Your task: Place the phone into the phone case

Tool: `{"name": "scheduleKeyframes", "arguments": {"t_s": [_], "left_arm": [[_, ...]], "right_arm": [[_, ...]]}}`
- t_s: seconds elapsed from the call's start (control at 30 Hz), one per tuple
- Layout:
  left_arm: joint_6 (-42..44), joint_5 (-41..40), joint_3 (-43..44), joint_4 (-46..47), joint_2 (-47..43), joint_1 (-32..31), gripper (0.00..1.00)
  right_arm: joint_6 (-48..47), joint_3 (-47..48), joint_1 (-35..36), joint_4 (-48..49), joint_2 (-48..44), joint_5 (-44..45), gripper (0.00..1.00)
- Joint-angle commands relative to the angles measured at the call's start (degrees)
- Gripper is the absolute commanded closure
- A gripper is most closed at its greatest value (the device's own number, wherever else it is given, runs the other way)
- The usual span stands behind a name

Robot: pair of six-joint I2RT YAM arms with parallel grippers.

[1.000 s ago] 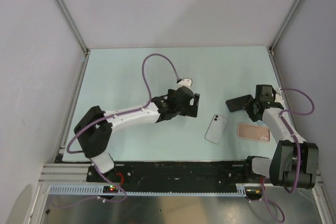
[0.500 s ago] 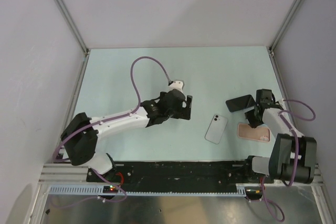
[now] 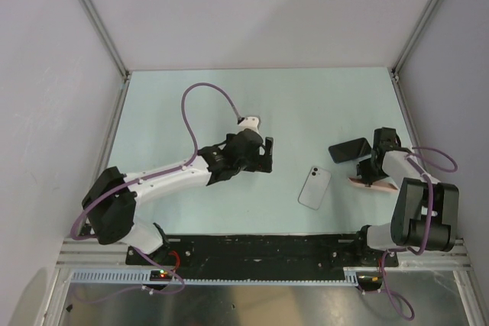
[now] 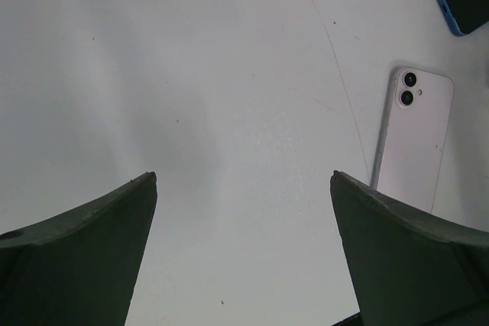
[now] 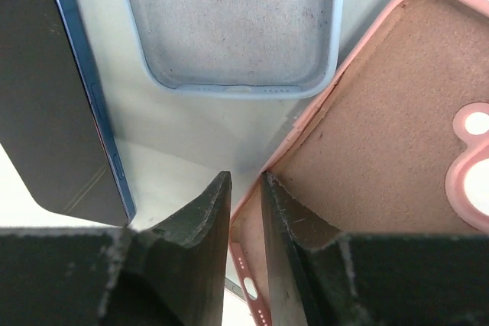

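Observation:
A pale phone (image 3: pixel 315 187) lies face down mid-table, camera end far; the left wrist view shows this phone (image 4: pixel 412 139) to the right of my fingers. My left gripper (image 3: pixel 267 156) (image 4: pixel 243 177) hangs open over bare table, left of it. The pink phone case (image 3: pixel 376 182) (image 5: pixel 397 112) sits at the right, inside up and tipped on edge. My right gripper (image 3: pixel 372 167) (image 5: pixel 246 177) is shut on its far side wall, one finger inside the case and one outside.
A dark phone with a blue rim (image 3: pixel 350 149) (image 5: pixel 53 89) lies just left of the right gripper. A light blue case (image 5: pixel 237 20) lies inside up beyond the fingers. Metal frame rails (image 3: pixel 111 139) edge the table (image 3: pixel 191 104).
My left arm has drawn back to the left, still open. My right gripper came down onto the pink case and narrowed on its wall; the case now stands tipped rather than flat.

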Motion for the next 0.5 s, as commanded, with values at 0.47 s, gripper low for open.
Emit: {"name": "scheduleKeyframes", "arguments": {"t_s": [0.47], "left_arm": [[-1.1, 0.8, 2.0, 1.1, -0.5, 1.1, 0.02]], "right_arm": [[-1.9, -2.5, 2.4, -7.8, -14.7, -0.2, 0.38]]}}
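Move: The right fingers are down at the table, pinching the pink case's far wall near its left end. The case's middle lies some 3 cm back and 4 cm right of that hand, near its height. From the same hand, the blue phone is about 10 cm ahead and 4 cm left, the blue case 7 cm ahead and 11 cm right, and the white phone 16 cm left and 2 cm back. From the left hand the pink case lies roughly 39 cm right, 4 cm back and 12 cm down. Letting go of the pink case's far wall, the right hand rises nearly 4 cm, slowly at first and then faster. The fingers spread from nearly shut to a bit over half open, while the hand drifts about 1.5 cm left and slightly back, its fingertips tipping a few degrees forward, to stop above the case's far left corner. ##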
